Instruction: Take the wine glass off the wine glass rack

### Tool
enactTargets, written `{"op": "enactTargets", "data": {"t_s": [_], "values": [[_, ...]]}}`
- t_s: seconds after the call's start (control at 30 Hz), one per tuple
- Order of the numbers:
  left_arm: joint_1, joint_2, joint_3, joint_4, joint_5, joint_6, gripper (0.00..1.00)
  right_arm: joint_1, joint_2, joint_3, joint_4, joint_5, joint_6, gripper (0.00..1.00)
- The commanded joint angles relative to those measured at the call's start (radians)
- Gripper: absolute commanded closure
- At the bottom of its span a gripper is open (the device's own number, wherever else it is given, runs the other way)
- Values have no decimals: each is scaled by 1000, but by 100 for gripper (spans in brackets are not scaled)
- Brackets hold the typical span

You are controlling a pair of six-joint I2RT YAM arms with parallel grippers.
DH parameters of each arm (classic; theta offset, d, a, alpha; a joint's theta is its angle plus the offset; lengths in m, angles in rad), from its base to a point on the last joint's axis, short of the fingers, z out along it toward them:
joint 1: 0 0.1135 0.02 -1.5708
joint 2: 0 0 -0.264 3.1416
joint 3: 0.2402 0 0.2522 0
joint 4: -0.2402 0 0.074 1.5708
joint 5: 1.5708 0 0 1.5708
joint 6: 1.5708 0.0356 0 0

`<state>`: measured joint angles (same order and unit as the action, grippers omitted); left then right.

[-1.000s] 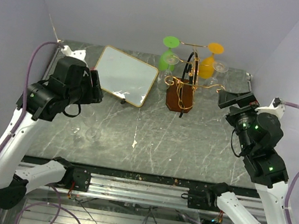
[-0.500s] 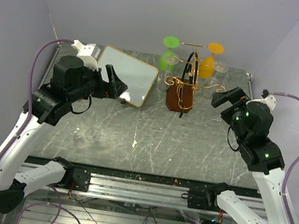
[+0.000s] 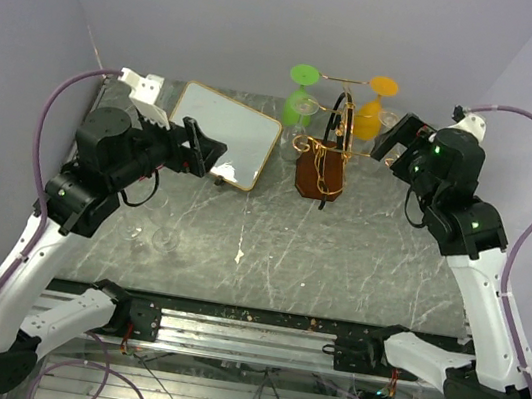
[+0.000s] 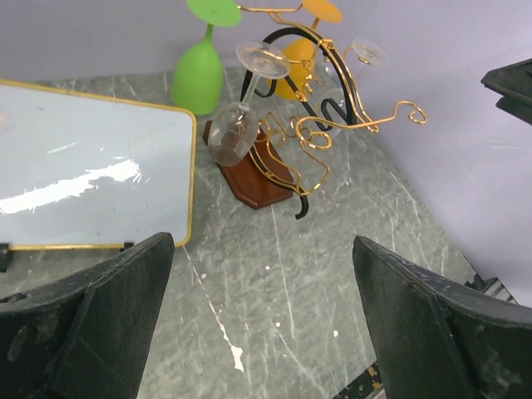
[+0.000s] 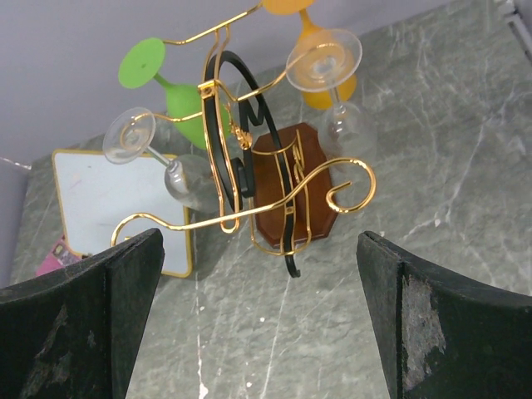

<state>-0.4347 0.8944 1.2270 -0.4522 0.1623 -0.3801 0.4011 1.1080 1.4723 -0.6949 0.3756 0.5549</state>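
Note:
The wine glass rack, gold wire with a black loop on a brown block, stands at the back middle of the table. A clear wine glass hangs upside down on its right arm, another clear one on its left arm. A green glass and an orange glass hang at the back of the rack. My right gripper is open, just right of the rack and apart from it. My left gripper is open and empty, left of the rack, over the mirror's edge.
A gold-framed mirror leans at the back left, close to the rack. A faint clear glass stands on the marble table under the left arm. Grey walls close in on both sides and behind.
The left gripper opened wide and swung up and right toward the mirror. The right arm rose and moved back-left, closer to the rack. The rack and its glasses stayed put.

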Motion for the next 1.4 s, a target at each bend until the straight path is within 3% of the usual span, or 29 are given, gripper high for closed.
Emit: {"op": "enactTargets", "data": {"t_s": [0.0, 0.17, 0.3, 0.47, 0.7, 1.03, 1.37], "values": [[-1, -16, -50, 143, 23, 39, 1, 2, 6, 58, 5, 56, -95, 0], [-1, -4, -66, 189, 47, 28, 0, -4, 50, 90, 41, 116, -166, 0], [-1, -4, -51, 180, 70, 14, 0, -72, 108, 132, 46, 79, -176, 0], [-1, -24, -47, 156, 85, -7, 0, -365, 188, 146, 77, -308, -97, 1], [-1, -43, -36, 121, 102, -41, 0, -537, 283, 109, 192, -603, 2, 9], [-1, -46, -20, 115, 135, -86, 0, -594, 464, 125, 303, -808, 106, 21], [-1, -63, 4, 67, 109, -78, 0, -594, 619, 165, 344, -901, 154, 31]]}}
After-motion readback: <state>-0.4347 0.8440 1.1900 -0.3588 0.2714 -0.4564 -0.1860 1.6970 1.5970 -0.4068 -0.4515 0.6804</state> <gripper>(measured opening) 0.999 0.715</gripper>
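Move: The wine glass hanging at the rack's right is about 19 cm ahead of the right hand, 4 cm to its right and 12 cm below. The orange glass hangs some 10 cm beyond it and 3 cm left of it; the empty front hook is about 8 cm ahead of the hand, 4 right and 6 below. From the left hand, the wine glass is roughly 25 cm ahead, 50 to the right and 12 below. The right hand reaches forward about 17 cm, swinging right, then down towards the wine glass, rolling, fingers part-closing. ##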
